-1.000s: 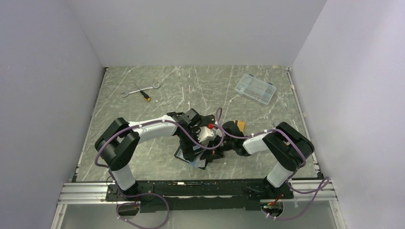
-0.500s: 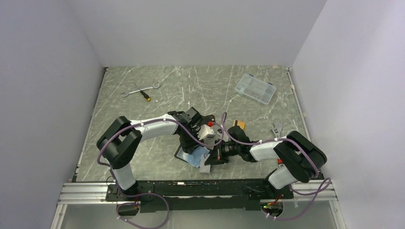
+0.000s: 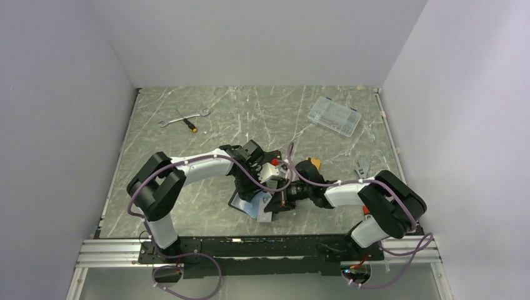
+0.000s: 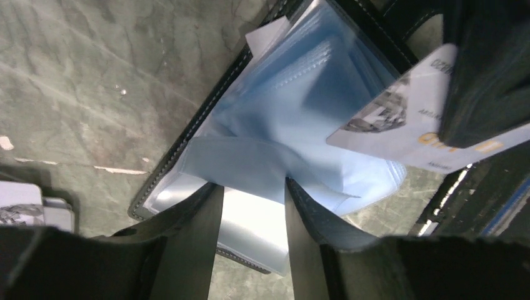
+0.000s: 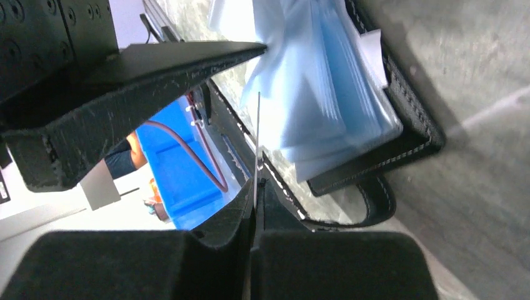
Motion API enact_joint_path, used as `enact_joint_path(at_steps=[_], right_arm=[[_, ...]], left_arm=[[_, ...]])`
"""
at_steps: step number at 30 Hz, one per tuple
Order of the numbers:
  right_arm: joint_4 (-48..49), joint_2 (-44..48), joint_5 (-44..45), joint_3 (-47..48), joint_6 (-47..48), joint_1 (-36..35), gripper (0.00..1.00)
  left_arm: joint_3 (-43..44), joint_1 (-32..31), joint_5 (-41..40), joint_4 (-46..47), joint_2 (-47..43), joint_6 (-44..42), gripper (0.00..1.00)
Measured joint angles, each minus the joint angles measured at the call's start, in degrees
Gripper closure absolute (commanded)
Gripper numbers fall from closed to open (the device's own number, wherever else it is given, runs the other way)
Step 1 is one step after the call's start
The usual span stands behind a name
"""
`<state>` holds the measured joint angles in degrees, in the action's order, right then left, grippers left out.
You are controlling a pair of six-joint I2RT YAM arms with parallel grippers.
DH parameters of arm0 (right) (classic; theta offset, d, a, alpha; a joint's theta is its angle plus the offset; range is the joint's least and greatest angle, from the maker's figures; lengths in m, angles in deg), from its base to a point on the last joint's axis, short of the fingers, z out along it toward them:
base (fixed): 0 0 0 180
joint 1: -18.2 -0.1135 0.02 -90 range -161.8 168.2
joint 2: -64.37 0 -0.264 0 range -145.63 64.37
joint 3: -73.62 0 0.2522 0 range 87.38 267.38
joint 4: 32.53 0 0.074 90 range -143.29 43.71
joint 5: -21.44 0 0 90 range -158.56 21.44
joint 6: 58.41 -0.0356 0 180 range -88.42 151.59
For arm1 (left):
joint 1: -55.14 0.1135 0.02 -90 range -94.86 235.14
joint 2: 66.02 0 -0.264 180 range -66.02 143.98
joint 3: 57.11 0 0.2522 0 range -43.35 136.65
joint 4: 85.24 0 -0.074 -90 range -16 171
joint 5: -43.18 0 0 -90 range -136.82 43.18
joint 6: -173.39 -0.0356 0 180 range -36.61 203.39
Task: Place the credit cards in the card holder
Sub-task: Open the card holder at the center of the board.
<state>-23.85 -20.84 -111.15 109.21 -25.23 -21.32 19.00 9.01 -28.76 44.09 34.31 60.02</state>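
The card holder (image 3: 245, 204) lies open on the table, black outside (image 4: 187, 147), with pale blue sleeves (image 4: 294, 94) fanned up. My left gripper (image 4: 253, 187) (image 3: 253, 195) stands over its near edge, jaws half closed with the fingertips still apart at the sleeves. My right gripper (image 5: 256, 187) (image 3: 282, 195) is shut on one of the credit cards, seen edge-on (image 5: 257, 144). The left wrist view shows that card's pale printed face (image 4: 400, 125) with its corner over the sleeves. An orange card (image 3: 314, 164) lies behind the right arm.
A wrench (image 3: 200, 112) and a screwdriver (image 3: 187, 123) lie at the back left. A clear plastic box (image 3: 334, 115) sits at the back right, and a small grey metal piece (image 3: 362, 167) is at the right. Another pale card (image 4: 22, 206) lies beside the holder.
My left jaws have closed from wide to half closed at the sleeves. The right arm swung its elbow out to the right and kept the card at the open holder.
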Motion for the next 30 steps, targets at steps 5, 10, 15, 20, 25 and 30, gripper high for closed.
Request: enact_joint_path(at_steps=[5,10,15,20,25,30], right_arm=[[-0.5,-3.2,0.1,3.6,0.3,-0.5,1.00],[-0.6,-5.6,-0.1,6.2,0.3,-1.2,1.00],[-0.6,-8.1,-0.2,9.6,0.3,-2.3,1.00],[-0.7,-10.8,-0.2,12.9,0.7,-3.3,1.00],[-1.5,-12.5,0.1,13.9,1.0,-3.7,1.00],[-2.9,-13.6,0.3,13.9,1.3,-3.7,1.00]], left_arm=[[0.0,1.6,2.5,-1.1,-0.2,-0.2,0.53],[0.1,4.3,6.4,-4.8,-0.5,-1.0,0.50],[1.5,7.7,9.9,-8.7,-2.0,-1.7,0.45],[3.4,11.3,12.9,-11.3,-5.3,-2.8,0.01],[3.6,12.9,14.4,-12.3,-7.0,-2.7,0.01],[3.6,14.6,15.1,-13.1,-7.0,-2.4,0.01]])
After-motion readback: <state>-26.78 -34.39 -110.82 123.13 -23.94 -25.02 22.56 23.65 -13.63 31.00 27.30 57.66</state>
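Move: The loose blue sleeve of the open card holder is right at the left fingertips, about 1 cm below them. The holder's middle lies some 5 cm to the left of the right hand, 2 cm ahead and 2 cm lower. The credit card in the right fingers is about 7 cm to the right of the left hand and 4 cm back. The card stack lies about 12 cm ahead of the left hand and 3 cm left. Sweep the left fingertips about 2 cm left, low over the holder, carrying the sleeve towards its left end. Then lift clear some 5 cm, opening wide and tilting about 15 degrees. Meanwhile keep the right fingers shut on the credit card and push it about 5 cm left and 2 cm forward between the sleeves, dipping slightly at the end. ##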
